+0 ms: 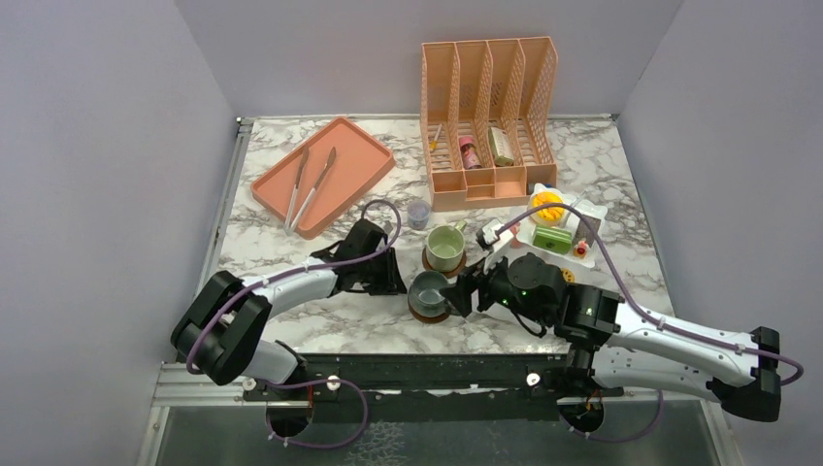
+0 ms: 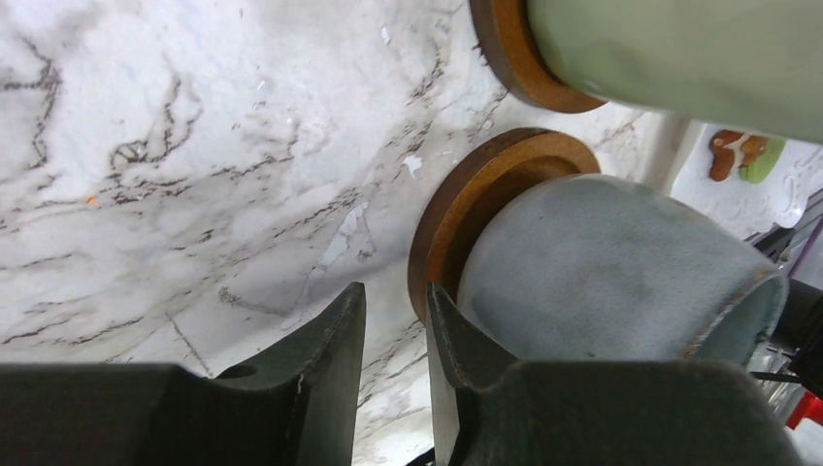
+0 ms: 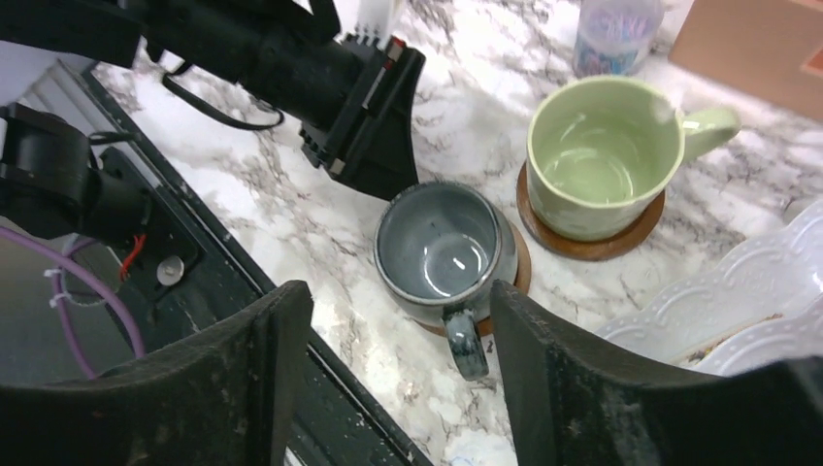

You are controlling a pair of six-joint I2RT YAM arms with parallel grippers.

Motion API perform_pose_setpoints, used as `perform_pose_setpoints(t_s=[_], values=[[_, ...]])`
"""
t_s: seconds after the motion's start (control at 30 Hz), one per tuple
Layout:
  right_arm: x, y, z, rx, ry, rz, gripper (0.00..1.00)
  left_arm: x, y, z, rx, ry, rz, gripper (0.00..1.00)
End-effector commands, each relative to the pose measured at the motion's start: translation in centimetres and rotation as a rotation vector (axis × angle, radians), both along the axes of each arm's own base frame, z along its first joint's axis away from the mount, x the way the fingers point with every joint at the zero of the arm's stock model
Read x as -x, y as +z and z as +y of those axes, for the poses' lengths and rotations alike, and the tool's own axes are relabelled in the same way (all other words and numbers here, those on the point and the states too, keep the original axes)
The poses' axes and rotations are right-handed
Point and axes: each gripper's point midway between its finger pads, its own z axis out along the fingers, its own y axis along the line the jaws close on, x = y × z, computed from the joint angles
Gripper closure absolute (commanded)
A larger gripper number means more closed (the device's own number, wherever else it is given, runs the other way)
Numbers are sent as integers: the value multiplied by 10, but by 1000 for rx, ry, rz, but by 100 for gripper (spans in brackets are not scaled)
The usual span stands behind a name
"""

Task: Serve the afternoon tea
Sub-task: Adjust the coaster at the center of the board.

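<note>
A grey-blue mug [image 1: 428,288] stands upright on a round brown coaster [image 1: 427,312] near the table's front edge. Behind it a pale green mug [image 1: 445,247] stands on its own coaster [image 3: 592,243]. My left gripper [image 2: 396,301] is low at the grey-blue mug's [image 2: 611,272] left side. Its jaws are slightly open with only marble between them, and one finger lies against the coaster's [image 2: 466,204] rim. My right gripper [image 3: 398,291] hovers open over the mug's handle [image 3: 466,340] without touching it. Toy cakes [image 1: 551,238] lie on a white plate [image 1: 594,209].
A pink tray [image 1: 364,146] with two knives [image 1: 309,184] lies at the back left. A salmon file organiser [image 1: 490,107] stands at the back. A tiny lilac cup [image 1: 418,214] is behind the mugs. The table's black front rail [image 3: 281,320] runs in front of my right gripper.
</note>
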Motion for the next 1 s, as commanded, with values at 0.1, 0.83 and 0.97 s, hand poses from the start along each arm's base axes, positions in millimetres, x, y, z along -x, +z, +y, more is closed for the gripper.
perform_pose_setpoints(t_s=[0.1, 0.83, 0.97], values=[[-2, 58, 6, -108, 12, -61, 1, -26, 32, -23, 92, -15, -101, 69], [-14, 105, 7, -160, -31, -144, 0, -49, 99, 11, -25, 133, -334, 50], [-20, 119, -3, -189, -86, -159, 0, -67, 165, 22, -28, 152, -536, 47]])
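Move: The grey mug stands on its wooden coaster close to my left fingertips: its middle is level with them, some 6 cm to the right and about 1 cm above, while the coaster's middle is level, about 5 cm right and 2 cm below. The green mug is about 10 cm ahead and 9 cm right, 1 cm above. From my right hand the grey mug lies about 6 cm left, 1 cm ahead and 12 cm below. I nudge the grey mug with my left hand: from close beside it I go about 2 cm forward and up, then slide roughly 1 cm back and 1 cm further right, pushing its side to the right. Then I lift away some 7 cm, drifting forward and left, fingers opening partway and tipping up. My right hand keeps rising, about 8 cm, clear of the handle, and opens wide. ##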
